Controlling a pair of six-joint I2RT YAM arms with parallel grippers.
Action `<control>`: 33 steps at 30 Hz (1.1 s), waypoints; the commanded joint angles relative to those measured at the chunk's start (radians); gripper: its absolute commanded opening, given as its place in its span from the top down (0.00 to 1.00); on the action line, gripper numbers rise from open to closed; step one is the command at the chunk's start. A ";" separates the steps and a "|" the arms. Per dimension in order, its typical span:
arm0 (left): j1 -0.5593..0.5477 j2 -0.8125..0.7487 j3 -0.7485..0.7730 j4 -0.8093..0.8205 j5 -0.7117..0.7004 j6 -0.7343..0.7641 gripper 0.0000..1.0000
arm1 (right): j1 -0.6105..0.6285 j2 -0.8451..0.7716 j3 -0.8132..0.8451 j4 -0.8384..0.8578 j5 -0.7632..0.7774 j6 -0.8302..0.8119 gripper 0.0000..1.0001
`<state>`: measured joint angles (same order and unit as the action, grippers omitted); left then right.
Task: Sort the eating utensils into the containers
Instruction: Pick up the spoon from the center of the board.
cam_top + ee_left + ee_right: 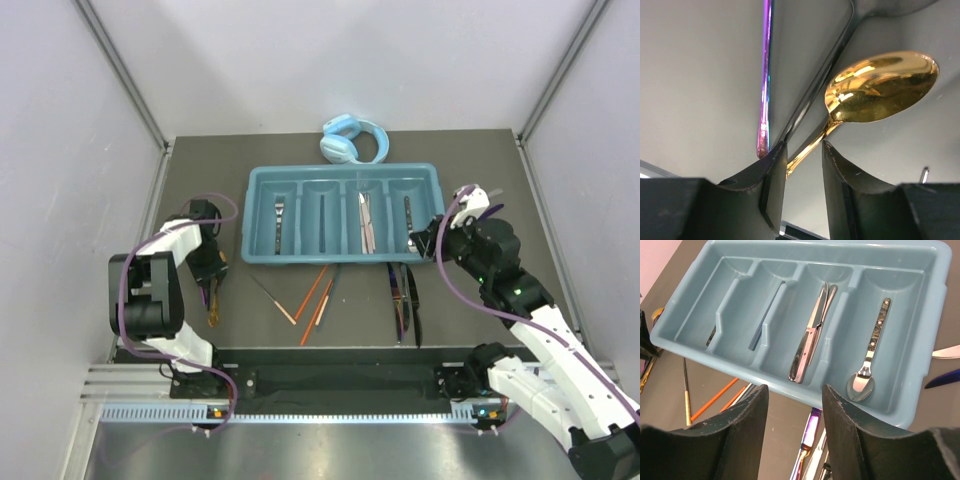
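The teal tray [255, 215] holds a fork [279, 215] in its left compartment, knives [807, 350] in the third, and a silver spoon [866, 380] in the right one. My left gripper [212, 280] is left of the tray. Its jaws stand open [804, 165] around the thin handle of a gold spoon [880, 87], which lies against the left finger [775, 180]. My right gripper [792, 405] hovers open and empty over the tray's near right rim [830, 400]. Orange chopsticks [315, 295] and dark and purple knives [404, 300] lie in front of the tray.
Light blue headphones [352, 140] sit behind the tray. A purple rod [765, 75] and a dark slim utensil [815, 85] lie beside the gold spoon. A thin stick [272, 297] lies left of the chopsticks. Grey walls close in both sides.
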<state>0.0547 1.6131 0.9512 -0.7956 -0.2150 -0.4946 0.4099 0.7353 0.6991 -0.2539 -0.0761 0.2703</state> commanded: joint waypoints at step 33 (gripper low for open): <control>-0.003 0.140 0.026 0.022 0.175 0.030 1.00 | -0.013 0.006 -0.012 0.053 -0.034 -0.005 0.52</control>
<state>0.0521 1.7107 1.0187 -0.8352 -0.1265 -0.4469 0.4091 0.7532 0.6930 -0.2489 -0.1001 0.2699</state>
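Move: The gold spoon's handle already runs almost between the left gripper's tips: its middle is about 2 cm back and 1 cm right of them, roughly 1 cm below, with the bowl ahead. At that same depth, the dark utensil is about 3 cm ahead and 1 cm left, the purple handle some 3 cm left and 1 cm ahead, and the pale-ended stick about 15 cm right and 5 cm back. From the right gripper the spoon is roughly 46 cm left, 6 cm back and 20 cm down. Bring the left gripper about 1.5 cm to the right and 1 cm down onto the neck of the gold spoon, letting the wrist lean about 5 degrees so the tips swing rightward. Then shut the fingers from partly open and pinch the handle just behind the bowl, staying there. ##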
